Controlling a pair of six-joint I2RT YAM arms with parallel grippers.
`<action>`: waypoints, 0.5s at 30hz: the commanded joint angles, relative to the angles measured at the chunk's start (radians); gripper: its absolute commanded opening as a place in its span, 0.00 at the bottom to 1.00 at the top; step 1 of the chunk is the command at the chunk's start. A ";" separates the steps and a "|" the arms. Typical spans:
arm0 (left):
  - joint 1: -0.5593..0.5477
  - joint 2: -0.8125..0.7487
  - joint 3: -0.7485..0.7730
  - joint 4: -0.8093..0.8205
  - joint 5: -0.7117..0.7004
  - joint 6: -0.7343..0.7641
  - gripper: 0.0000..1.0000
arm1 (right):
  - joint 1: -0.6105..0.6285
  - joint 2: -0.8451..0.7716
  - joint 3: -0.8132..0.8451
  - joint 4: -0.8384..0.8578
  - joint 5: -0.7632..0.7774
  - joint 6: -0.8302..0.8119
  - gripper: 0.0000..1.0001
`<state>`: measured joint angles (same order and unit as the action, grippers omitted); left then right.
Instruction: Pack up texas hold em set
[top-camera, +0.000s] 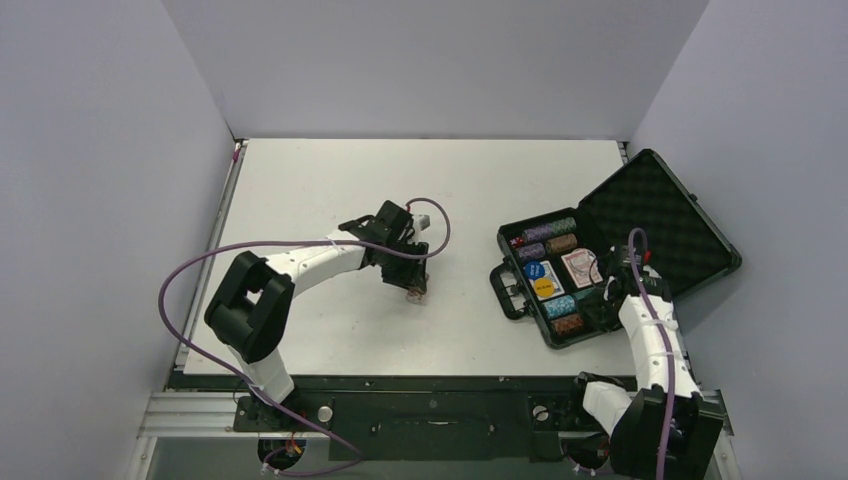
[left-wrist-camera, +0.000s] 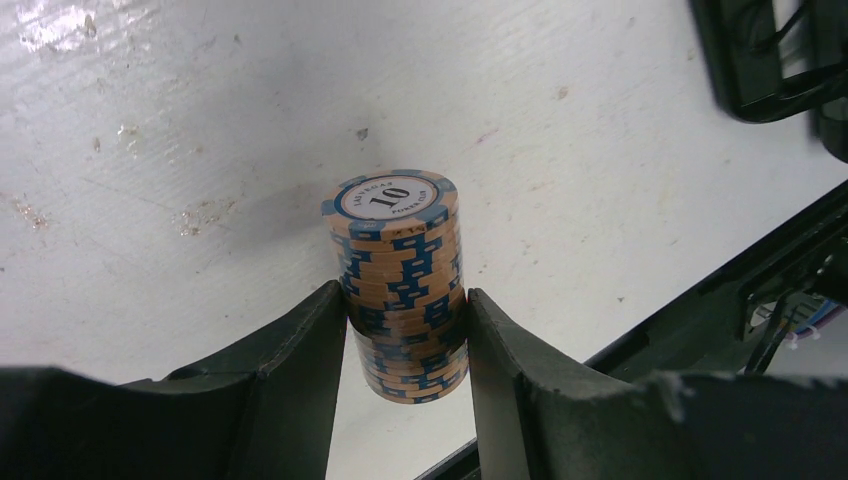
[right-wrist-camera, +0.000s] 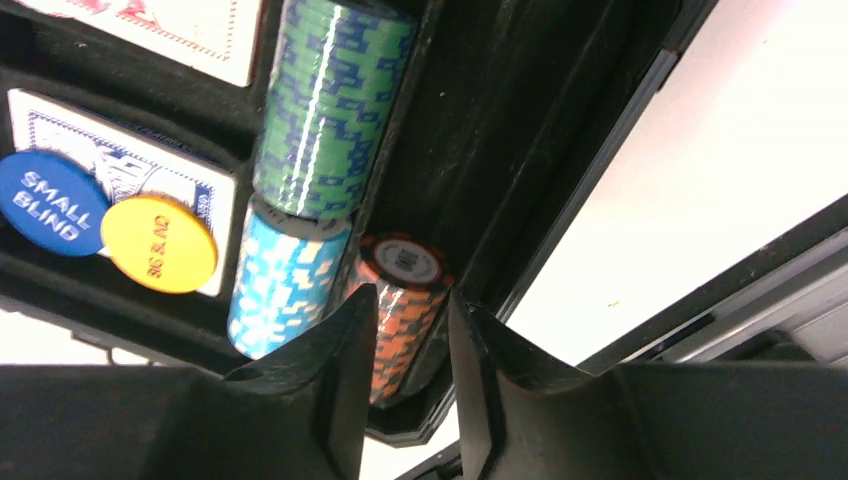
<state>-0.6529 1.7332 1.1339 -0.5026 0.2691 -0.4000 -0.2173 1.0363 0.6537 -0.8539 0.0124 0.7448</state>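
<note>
The black foam-lined case lies open at the table's right, its lid leaning back. In its slots lie a green chip stack, a light-blue stack and an orange stack, beside a blue disc, a yellow disc and card decks. My right gripper hangs over the case's near corner, jaws slightly open short of the orange stack. At mid-table my left gripper is shut on a tan-and-blue stack of chips marked 10.
White walls enclose the table on three sides. The case's handle points toward the table's middle. Purple cables loop beside the left arm and along the right arm. A metal rail runs along the near edge.
</note>
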 joint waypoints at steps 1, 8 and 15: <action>-0.002 -0.045 0.091 0.015 0.071 -0.003 0.06 | 0.004 -0.070 0.078 -0.091 -0.025 -0.006 0.33; -0.003 -0.105 0.112 0.065 0.097 -0.019 0.06 | 0.017 -0.151 0.193 -0.119 -0.108 -0.022 0.47; 0.007 -0.191 0.117 0.162 0.207 -0.028 0.00 | 0.036 -0.219 0.193 0.076 -0.485 0.044 0.66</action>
<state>-0.6525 1.6329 1.1847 -0.4595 0.3389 -0.4156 -0.2020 0.8440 0.8246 -0.9085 -0.2310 0.7444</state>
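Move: The left hand holds the blue-and-tan chip stack; the open case's middle lies some 28 cm to its right, 2 cm ahead and a little below, with the case handle nearer, about 19 cm right and level. From the empty right hand, that held stack is about 35 cm left, 6 cm ahead and level in height. The orange stack lies 4 cm left, 1 cm back and the green stack 4 cm ahead, 1 cm left, both about 5 cm below. Opening, the right hand rises about 10 cm from the case; the left raises its held stack some 6 cm. ##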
